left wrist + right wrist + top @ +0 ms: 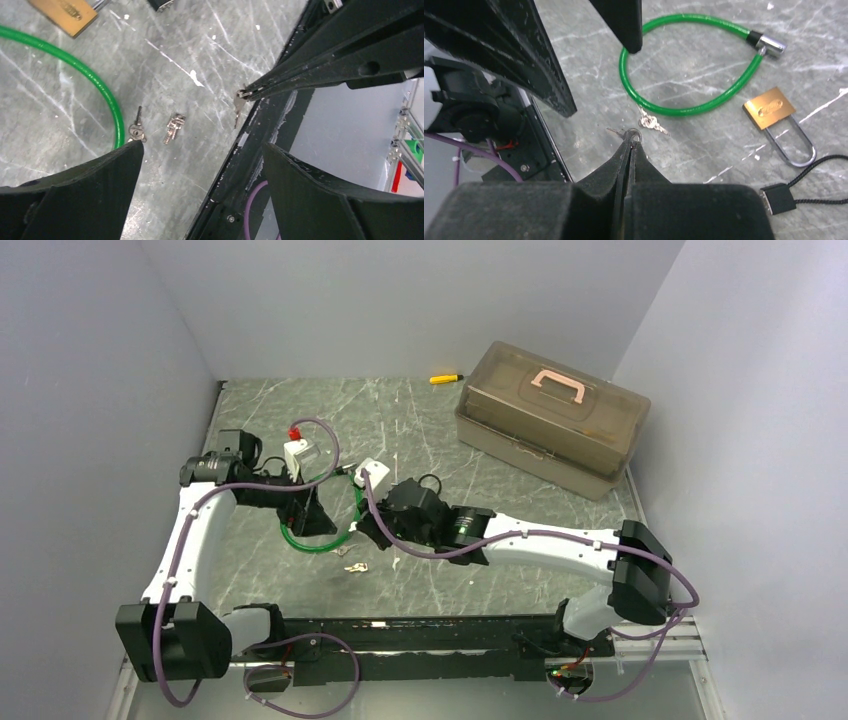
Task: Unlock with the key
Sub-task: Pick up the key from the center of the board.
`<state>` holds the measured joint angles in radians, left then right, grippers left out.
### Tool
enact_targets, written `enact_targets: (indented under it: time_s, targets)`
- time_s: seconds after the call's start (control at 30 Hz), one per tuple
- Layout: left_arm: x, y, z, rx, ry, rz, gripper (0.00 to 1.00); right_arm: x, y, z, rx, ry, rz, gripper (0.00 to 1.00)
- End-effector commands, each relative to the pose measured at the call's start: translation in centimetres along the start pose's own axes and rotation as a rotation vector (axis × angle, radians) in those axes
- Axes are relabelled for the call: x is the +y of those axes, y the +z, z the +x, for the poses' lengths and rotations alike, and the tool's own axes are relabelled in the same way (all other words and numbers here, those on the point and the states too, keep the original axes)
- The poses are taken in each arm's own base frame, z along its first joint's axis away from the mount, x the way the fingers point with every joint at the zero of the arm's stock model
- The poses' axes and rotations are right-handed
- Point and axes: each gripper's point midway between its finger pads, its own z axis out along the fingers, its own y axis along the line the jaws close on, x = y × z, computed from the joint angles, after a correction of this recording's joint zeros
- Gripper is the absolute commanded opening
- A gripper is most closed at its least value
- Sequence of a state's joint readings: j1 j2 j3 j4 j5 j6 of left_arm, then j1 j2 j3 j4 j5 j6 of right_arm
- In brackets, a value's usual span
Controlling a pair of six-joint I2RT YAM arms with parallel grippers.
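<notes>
My right gripper (630, 143) is shut on the key (632, 134), a small silvery key pinched by its head at the fingertips well above the table. The left wrist view shows that key (237, 107) hanging from the right gripper's tips (248, 93). The small brass padlock (770, 109) lies flat to the right, its shackle closed. My left gripper (200, 150) hovers open close by with nothing between its fingers; its fingers (546, 65) fill the upper left of the right wrist view. From above, both grippers, left (312, 515) and right (362, 532), meet mid-table.
A green cable lock (684, 65) loops beside the padlock. Two loose keys (136, 130) (174, 128) lie on the table. A black cord with a block (778, 197) sits at the right. A brown lidded box (550, 420) and a yellow-and-black tool (446, 378) are at the back.
</notes>
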<state>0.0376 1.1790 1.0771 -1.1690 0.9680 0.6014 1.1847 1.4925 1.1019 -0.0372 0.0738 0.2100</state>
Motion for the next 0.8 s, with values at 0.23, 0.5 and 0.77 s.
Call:
enact_targets:
  time_s: [0.23, 0.5, 0.77]
  targets:
    - [-1.0, -2.0, -0.4, 0.004, 0.104, -0.037, 0.99, 1.2, -2.4, -6.3, -0.155, -0.020, -0.025, 0.00]
    - [-0.3, -3.0, 1.0, 0.028, 0.133, -0.180, 0.99, 1.3, -3.5, -7.2, -0.185, -0.024, -0.027, 0.00]
    - [1.0, -5.5, 0.8, 0.027, 0.162, -0.385, 0.99, 1.1, -4.8, -7.6, -0.201, -0.036, -0.023, 0.00]
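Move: The picked-up key is pinched in the right fingertips, about 2 cm to the left of that hand's point and 1 cm below it. From the right hand, the loose keys lie on the table about 20 cm below, level fore-and-aft and some 3 cm left. The padlock is about 19 cm ahead and 4 cm right, the green hose lock 14 cm ahead and 11 cm left, both on the table. From the open left hand, the held key is roughly 7 cm right, 2 cm back and about level. Straight up goes the right hand, about 6 cm with a short near-pause partway, fingers still shut on the key and their tips tilting up slightly as it lifts farther off the table. The left hand, staying open, rises a little, then draws off to its left by some 4 cm and slightly back, away from the held key, its fingers swinging about 15 degrees to point more steeply down. ##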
